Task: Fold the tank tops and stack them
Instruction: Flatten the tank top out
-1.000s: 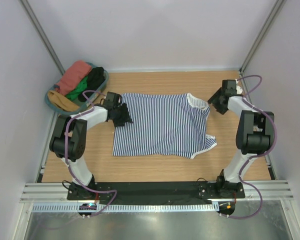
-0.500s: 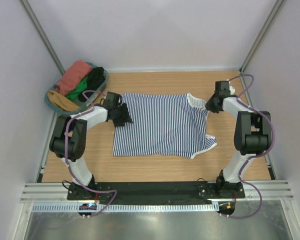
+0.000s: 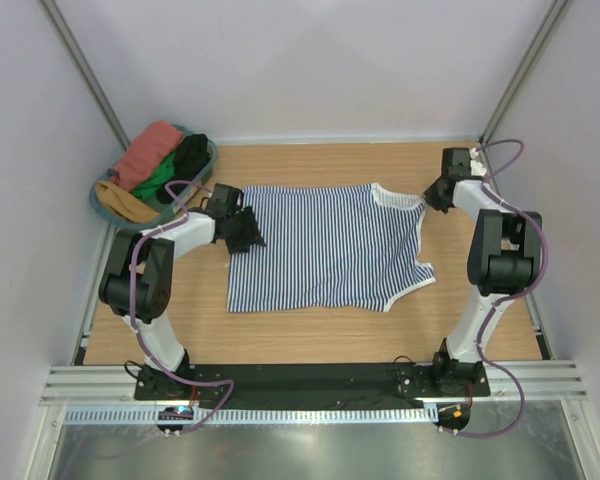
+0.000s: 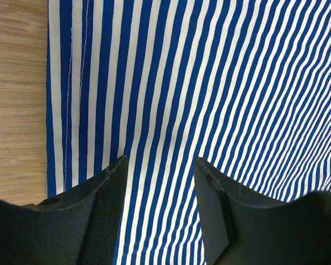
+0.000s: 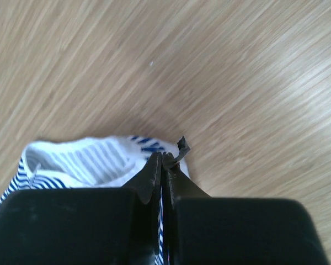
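The navy-and-white striped tank top [image 3: 325,248] lies spread flat on the wooden table, its hem to the left and its white-trimmed straps to the right. My left gripper [image 3: 248,232] is open and rests on the cloth near the hem; the stripes [image 4: 209,83] fill its view between the fingers. My right gripper [image 3: 431,195] is shut on the far strap [image 5: 94,160] and holds it pulled out toward the right. The rust-red tank top is not to be told apart in these views.
A basket [image 3: 110,210] at the back left holds several bunched garments in salmon, green, black and mustard. Bare wooden table [image 3: 280,335] lies in front of the top. Grey walls stand close on both sides.
My right gripper has moved back and to the right with the far strap in it, drawing the top's right edge straighter. The left arm has not moved.
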`<state>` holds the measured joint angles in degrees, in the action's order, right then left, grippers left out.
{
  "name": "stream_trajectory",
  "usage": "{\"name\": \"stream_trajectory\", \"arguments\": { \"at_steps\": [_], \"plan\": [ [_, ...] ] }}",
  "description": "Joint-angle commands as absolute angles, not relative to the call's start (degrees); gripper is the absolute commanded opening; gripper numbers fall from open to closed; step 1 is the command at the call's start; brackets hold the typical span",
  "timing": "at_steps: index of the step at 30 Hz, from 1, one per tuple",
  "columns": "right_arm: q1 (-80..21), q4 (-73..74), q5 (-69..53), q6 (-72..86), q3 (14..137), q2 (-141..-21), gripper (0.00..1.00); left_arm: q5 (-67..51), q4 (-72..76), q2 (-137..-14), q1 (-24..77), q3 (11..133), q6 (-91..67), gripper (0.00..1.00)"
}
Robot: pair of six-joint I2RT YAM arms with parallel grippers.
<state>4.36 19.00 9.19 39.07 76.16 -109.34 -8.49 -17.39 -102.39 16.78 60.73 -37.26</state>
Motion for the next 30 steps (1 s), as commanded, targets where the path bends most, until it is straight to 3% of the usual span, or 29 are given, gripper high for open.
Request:
{"name": "stream_trajectory", "arguments": {
  "at_steps": [1, 6, 8, 14, 16, 21, 25, 30],
  "plan": [
    [6.85, 19.58, 8.88, 41.75, 81.29, -112.14, 0.05, -2.9, -20.83, -105.64, 15.91, 59.85, -35.24, 0.54],
    [7.91, 23.47, 10.9, 42.97, 84.3, -114.88, 0.29, -2.81, -20.57, -105.21, 15.91, 59.68, -35.33, 0.54],
    [8.0, 21.01, 10.2, 43.07, 82.54, -112.68, 0.45, -2.64, -19.96, -104.51, 15.91, 59.33, -35.33, 0.54],
    [7.3, 18.89, 7.03, 40.0, 75.25, -103.9, 0.51, -2.55, -15.65, -97.04, 16.35, 55.2, -35.42, 0.57],
    [5.99, 19.94, 6.42, 38.85, 73.31, -99.87, 0.6, -2.02, -14.42, -93.54, 16.79, 53.53, -35.59, 0.6],
    [3.26, 21.8, 8.18, 36.13, 62.77, -88.88, 0.67, -2.02, -13.89, -86.94, 17.67, 49.23, -38.58, 0.68],
    [1.85, 19.86, 6.77, 35.25, 55.73, -81.4, 0.68, -1.23, -15.02, -81.04, 17.93, 46.41, -40.51, 0.8],
    [0.18, 23.46, 1.93, 34.19, 56.34, -80.69, 0.66, -0.53, -19.42, -75.08, 17.93, 45.44, -42.54, 0.8]
  ]
}}
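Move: The right hand is already shut on the tank top's far right shoulder strap, just under its fingertips. From this hand the neckline's middle lies about 9 cm left and 1 cm ahead, and the near right corner some 21 cm back and 1 cm left. The left hand stands half open over the cloth, with the left edge about 5 cm to its left and the near left corner 17 cm back and 6 cm left; the strap is some 50 cm to its right and 11 cm ahead. The right hand, still pinching the shoulder strap, draws it a few centimetres farther right and forward, dips slightly to the table as its fingers open and let go, then swings back about 12 cm, left about 7 and up about 7 along the right edge, turning some 15 degrees counter-clockwise. The left hand first stays put on the cloth, then slides back and a little left while low and lifts off, ending about 5 cm back and 5 cm up with its fingers spread wider. ##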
